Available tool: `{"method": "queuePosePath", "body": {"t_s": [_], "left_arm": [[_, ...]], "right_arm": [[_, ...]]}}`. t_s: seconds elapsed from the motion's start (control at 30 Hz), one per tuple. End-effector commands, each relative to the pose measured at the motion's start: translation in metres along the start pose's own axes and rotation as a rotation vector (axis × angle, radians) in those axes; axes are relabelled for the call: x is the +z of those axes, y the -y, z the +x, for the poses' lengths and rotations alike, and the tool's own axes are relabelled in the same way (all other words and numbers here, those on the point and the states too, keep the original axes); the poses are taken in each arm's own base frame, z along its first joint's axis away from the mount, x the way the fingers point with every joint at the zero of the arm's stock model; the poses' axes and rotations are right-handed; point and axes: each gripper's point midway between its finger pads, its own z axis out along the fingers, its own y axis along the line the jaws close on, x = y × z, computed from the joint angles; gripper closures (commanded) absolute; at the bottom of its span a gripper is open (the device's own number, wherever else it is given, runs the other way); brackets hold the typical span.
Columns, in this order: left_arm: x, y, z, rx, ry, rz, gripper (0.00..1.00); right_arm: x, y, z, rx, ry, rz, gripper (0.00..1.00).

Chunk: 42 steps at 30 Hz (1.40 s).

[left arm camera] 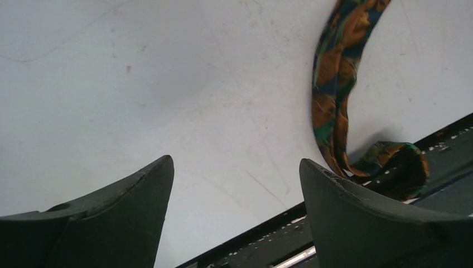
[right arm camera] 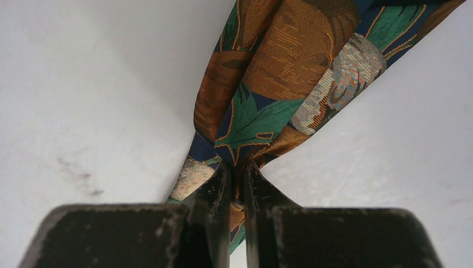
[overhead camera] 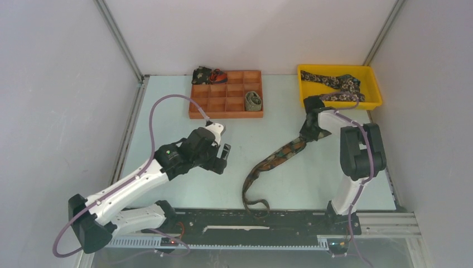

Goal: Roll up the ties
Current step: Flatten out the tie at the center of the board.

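Note:
A brown, green and blue patterned tie trails across the table from its wide end near the yellow bin down to a curl at the near edge. My right gripper is shut on the wide end, bunching the fabric between its fingers. To the left of the tie my left gripper hangs open above bare table, its fingers wide apart with nothing between them. One olive rolled tie sits in a compartment of the orange tray. Another dark floral tie lies in the yellow bin.
The orange compartment tray stands at the back centre, with a dark rolled bundle at its top left corner. At the back right is the yellow bin. A black rail runs along the near edge.

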Motion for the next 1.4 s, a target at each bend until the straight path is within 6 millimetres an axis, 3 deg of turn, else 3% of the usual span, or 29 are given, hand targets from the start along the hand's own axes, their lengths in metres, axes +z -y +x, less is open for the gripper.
{"method": "queuePosePath", "body": {"t_s": [0.0, 0.23, 0.57, 0.67, 0.83, 1.0, 1.13, 1.3, 1.37], "left_arm": [[0.005, 0.034, -0.011, -0.072, -0.018, 0.130, 0.10], [0.031, 0.081, 0.001, -0.122, -0.133, 0.242, 0.08], [0.065, 0.145, 0.007, -0.102, -0.260, 0.337, 0.08], [0.077, 0.151, 0.014, -0.096, -0.318, 0.300, 0.08], [0.102, 0.149, 0.045, -0.071, -0.434, 0.229, 0.16], [0.121, 0.155, 0.067, -0.041, -0.517, 0.228, 0.33], [0.130, 0.149, 0.071, -0.009, -0.520, 0.187, 0.66], [0.132, 0.111, 0.057, 0.098, -0.436, 0.013, 0.99], [0.126, 0.085, 0.045, 0.157, -0.387, -0.107, 1.00]], "right_arm": [[0.002, 0.035, -0.033, 0.056, 0.049, 0.014, 1.00], [0.009, 0.072, -0.057, 0.151, 0.044, 0.005, 1.00], [0.013, 0.078, -0.051, 0.164, 0.025, -0.049, 1.00], [0.013, 0.079, -0.052, 0.167, 0.026, -0.054, 1.00], [0.009, 0.076, -0.052, 0.171, 0.016, -0.098, 1.00], [0.008, 0.076, -0.054, 0.179, 0.014, -0.118, 1.00], [0.008, 0.074, -0.054, 0.181, 0.008, -0.132, 1.00], [0.008, 0.072, -0.054, 0.184, 0.003, -0.150, 1.00], [0.006, 0.070, -0.055, 0.187, 0.004, -0.162, 1.00]]}}
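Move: The tie's narrow stretch, where the left fingers will shut, lies about 12 cm to the left hand's right, 4 cm back and 15 cm below it; the tie's curled near end is roughly 17 cm right and 14 cm back. The right hand already holds the tie low over the board and is bound for bare board about 9 cm to its right and 2 cm ahead; the yellow bin's middle is some 24 cm ahead and 16 cm right of it. The left hand, open, sweeps right and down over the tie's narrow stretch, pulling slightly back as its fingers tip some 30 degrees nearer straight down, then sinks almost straight to the board, about 14 cm lower in all, and closes to pinch the tie there. Meanwhile the right hand keeps its pinch on the tie and drags it about 9 cm to the right along the board, turning slightly clockwise, then holds it there with only a slight further roll of the wrist while the left hand comes down and takes hold. ##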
